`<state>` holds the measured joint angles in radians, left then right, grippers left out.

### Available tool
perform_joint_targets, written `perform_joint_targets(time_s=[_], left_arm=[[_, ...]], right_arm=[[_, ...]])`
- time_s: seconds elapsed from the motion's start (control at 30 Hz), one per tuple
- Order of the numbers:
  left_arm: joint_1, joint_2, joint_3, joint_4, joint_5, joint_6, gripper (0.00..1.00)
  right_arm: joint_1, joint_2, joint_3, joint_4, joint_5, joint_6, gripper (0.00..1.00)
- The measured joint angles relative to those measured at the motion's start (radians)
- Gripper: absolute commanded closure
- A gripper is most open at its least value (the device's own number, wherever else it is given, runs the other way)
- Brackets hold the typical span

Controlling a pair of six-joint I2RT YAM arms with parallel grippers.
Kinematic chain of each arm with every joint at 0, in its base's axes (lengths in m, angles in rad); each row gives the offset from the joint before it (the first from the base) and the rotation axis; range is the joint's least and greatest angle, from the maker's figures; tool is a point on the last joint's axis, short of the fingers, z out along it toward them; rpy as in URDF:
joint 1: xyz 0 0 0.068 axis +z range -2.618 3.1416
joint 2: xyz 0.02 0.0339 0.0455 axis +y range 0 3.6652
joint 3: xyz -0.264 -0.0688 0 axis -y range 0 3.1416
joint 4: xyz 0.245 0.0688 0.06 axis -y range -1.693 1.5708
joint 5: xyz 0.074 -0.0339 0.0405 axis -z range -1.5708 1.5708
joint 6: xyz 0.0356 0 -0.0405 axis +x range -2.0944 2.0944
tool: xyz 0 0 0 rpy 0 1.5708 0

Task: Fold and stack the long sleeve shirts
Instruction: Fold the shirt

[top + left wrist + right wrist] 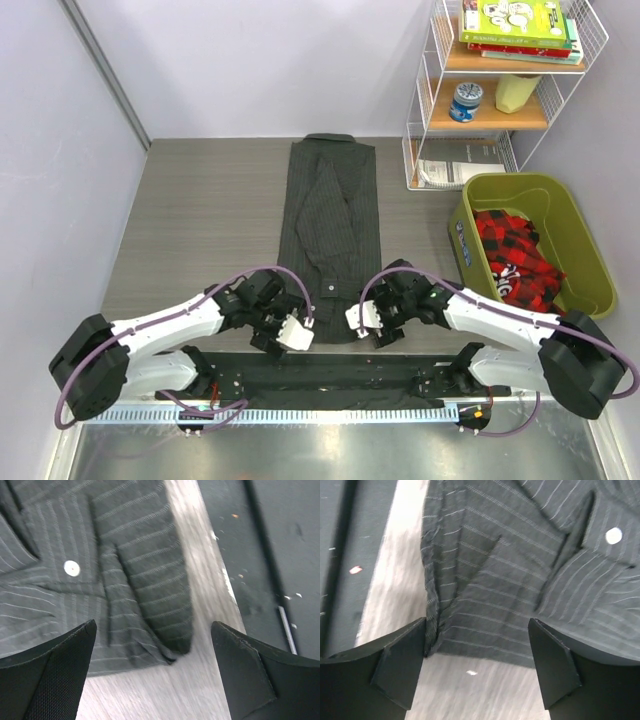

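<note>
One long sleeve shirt [330, 220], dark with pale pinstripes, lies folded into a narrow lengthwise strip in the middle of the table, collar at the far end. My left gripper [285, 322] hovers open at its near left hem corner. My right gripper [375, 320] hovers open at the near right corner. In the left wrist view the shirt [140, 555] ends in a rounded corner between the spread fingers of the left gripper [154, 624]. In the right wrist view the hem of the shirt [510, 570] runs across between the fingers of the right gripper [477, 621]. Neither gripper holds cloth.
An olive-green bin [580, 250] at the right holds red plaid cloth [515, 255]. A white wire shelf [425, 120] with books and jars stands at the back right. A black mat [330, 375] runs along the near edge between the arm bases. Walls close in the left and back.
</note>
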<state>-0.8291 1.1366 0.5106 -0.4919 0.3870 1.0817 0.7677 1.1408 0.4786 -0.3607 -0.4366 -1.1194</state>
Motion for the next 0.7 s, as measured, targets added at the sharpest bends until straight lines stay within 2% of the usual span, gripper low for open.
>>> perform_joint_targets(time_s=[0.07, 0.17, 0.27, 0.3, 0.33, 0.37, 0.4, 0.47, 0.53, 0.57, 0.7], left_arm=[[-0.008, 0.018, 0.005, 0.031, -0.005, -0.001, 0.06], [-0.010, 0.051, 0.016, 0.082, -0.011, -0.009, 0.11], [-0.010, 0.075, 0.020, 0.137, -0.021, -0.008, 0.22], [-0.010, 0.086, 0.023, 0.150, -0.022, -0.011, 0.37], [-0.010, 0.096, 0.026, 0.163, -0.025, -0.016, 0.45], [-0.011, 0.107, 0.029, 0.172, -0.030, -0.023, 0.52], [-0.011, 0.118, 0.030, 0.182, -0.039, -0.035, 0.65], [-0.013, 0.136, 0.032, 0.204, -0.059, -0.057, 0.74], [-0.014, 0.146, 0.032, 0.212, -0.076, -0.077, 0.88], [-0.014, 0.145, 0.032, 0.210, -0.077, -0.084, 1.00], [-0.017, 0.111, 0.041, 0.165, -0.062, -0.117, 1.00]], right_arm=[[0.009, 0.006, -0.004, 0.032, 0.007, -0.016, 0.25], [0.020, 0.028, -0.006, 0.078, 0.014, -0.035, 0.42], [0.028, 0.061, -0.006, 0.125, 0.025, -0.036, 0.56], [0.030, 0.071, -0.006, 0.140, 0.032, -0.035, 0.60], [0.030, 0.084, -0.005, 0.156, 0.037, -0.034, 0.73], [0.030, 0.097, -0.004, 0.172, 0.041, -0.034, 0.78], [0.031, 0.107, 0.000, 0.182, 0.051, -0.034, 0.85], [0.031, 0.130, 0.008, 0.195, 0.072, -0.026, 0.99], [0.032, 0.133, 0.014, 0.195, 0.088, -0.018, 0.99], [0.032, 0.129, 0.017, 0.189, 0.095, -0.006, 0.99], [0.037, 0.075, 0.020, 0.117, 0.102, 0.024, 0.99]])
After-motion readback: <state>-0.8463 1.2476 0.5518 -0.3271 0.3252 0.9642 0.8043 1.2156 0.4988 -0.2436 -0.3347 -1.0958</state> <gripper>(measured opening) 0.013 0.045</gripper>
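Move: The shirt lies folded lengthwise on the table, and each hand goes for a corner of its near end. The left one is about 3 cm ahead, 3 cm right of the left hand and 1 cm below; the right one is some 3 cm ahead, 2 cm left of the right hand, equally low. The nearer cuff button sits roughly 4 cm ahead and 5 cm right of the left hand, and the farther one 7 cm ahead and 8 cm left of the right. Both hands pinch the shirt's near corners between their fingertips, closing from wide open to shut while sliding low over the table, about 3 cm forward and 2 to 3 cm inward, towards each other. Keeping the pinch, both then begin to rise and ease back by less than a centimetre; the wrists hardly turn. ##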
